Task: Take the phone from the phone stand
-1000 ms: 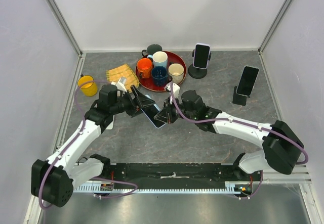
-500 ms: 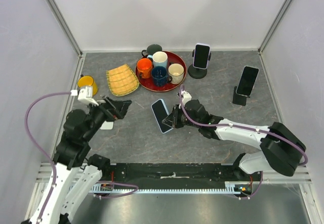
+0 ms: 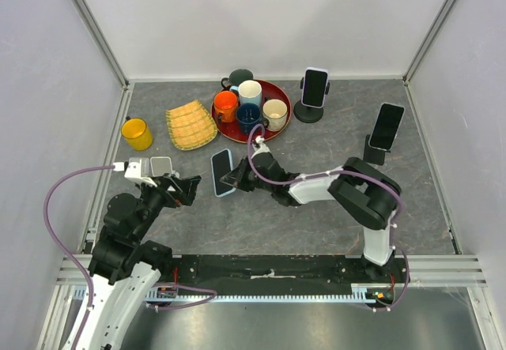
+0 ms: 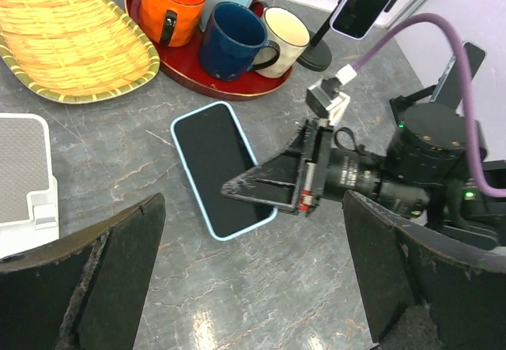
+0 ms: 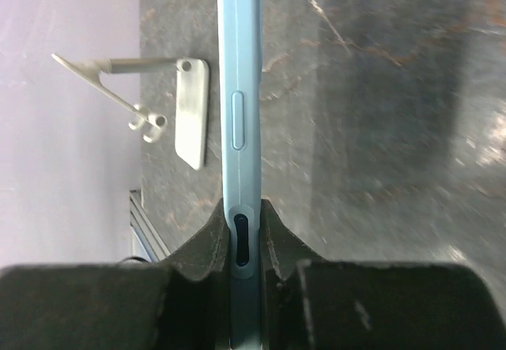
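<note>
The phone (image 3: 222, 172), dark-screened in a light blue case, is off its stand and held low over the grey table. My right gripper (image 3: 239, 178) is shut on its right-hand end. The right wrist view shows the phone (image 5: 239, 89) edge-on, pinched between the two fingers (image 5: 242, 212). The empty white phone stand (image 3: 160, 166) sits to the phone's left; the same stand (image 5: 190, 113) appears in the right wrist view. My left gripper (image 3: 180, 190) stands wide open just below the stand, holding nothing. In the left wrist view the phone (image 4: 213, 164) and the right gripper (image 4: 292, 180) lie ahead of it.
A red tray (image 3: 278, 88) of several mugs sits at the back. A bamboo dish (image 3: 191, 124) and a yellow mug (image 3: 137, 133) are at the left. Two more phones, one (image 3: 315, 88) at the back and one (image 3: 387, 126) at the right, stand on black stands.
My left gripper let go of the phone, opened wide and drew back towards its base. The right gripper carried the phone leftwards, closer to the white stand.
</note>
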Robot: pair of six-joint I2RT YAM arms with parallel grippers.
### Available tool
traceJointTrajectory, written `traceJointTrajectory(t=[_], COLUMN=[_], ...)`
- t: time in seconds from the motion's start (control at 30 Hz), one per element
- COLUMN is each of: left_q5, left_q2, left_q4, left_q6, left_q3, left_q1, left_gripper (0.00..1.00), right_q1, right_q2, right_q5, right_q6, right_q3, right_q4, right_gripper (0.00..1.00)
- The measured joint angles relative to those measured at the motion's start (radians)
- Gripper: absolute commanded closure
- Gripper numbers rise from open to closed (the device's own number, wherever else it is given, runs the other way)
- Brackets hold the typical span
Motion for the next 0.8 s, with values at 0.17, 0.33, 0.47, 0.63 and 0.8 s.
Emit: traceJointTrajectory(t=[0.17, 0.33, 0.47, 0.63, 0.8], left_q5=[-0.018, -0.047, -0.053, -0.060, -0.071], left_q2=[-0.007, -0.012, -0.013, -0.018, -0.023], left_q4=[0.000, -0.001, -0.002, -0.008, -0.009], left_q6=[0.010, 0.013, 0.014, 0.015, 0.016], left_q3=[-0.001, -0.001, -0.001, -0.001, -0.001], left_q1=[-0.002, -0.021, -0.039, -0.059, -0.079], left_gripper=[0.00, 0.01, 0.01, 0.01, 0.02], right_q1=[0.017, 0.030, 0.040, 0.045, 0.047], right_q2=[0.140, 0.211, 0.216, 0.216, 0.177], right_q5=[0.034, 0.087, 0.117, 0.131, 0.135], right_q6=[0.085, 0.128, 0.142, 0.154, 0.157], right_q3=[0.093, 0.111, 0.111, 0.106, 0.084], right_q4=[0.085, 0.096, 0.096, 0.092, 0.074], right_gripper=[1.00, 0.91, 0.67, 0.46, 0.20])
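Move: The phone, pinched by the near part of its right long edge in the right gripper, is taken to a bare table patch about 4 cm ahead, 4 cm left and 5 cm below that hand. From the same hand, the white phone stand is roughly 20 cm left and 2 cm ahead, the blue mug some 24 cm ahead and 5 cm right, and the yellow basket about 24 cm ahead and 15 cm left. The patch lies about 13 cm ahead, 7 cm right and 21 cm below the left hand. The phone, still pinched by its right edge, is carried by the right hand about 3 cm left and 2 cm forward, then lowered some 4 cm onto the bare table with a slight clockwise turn. There the hand stops and its fingers open well apart to let go, and it just starts to rise and draw back. ##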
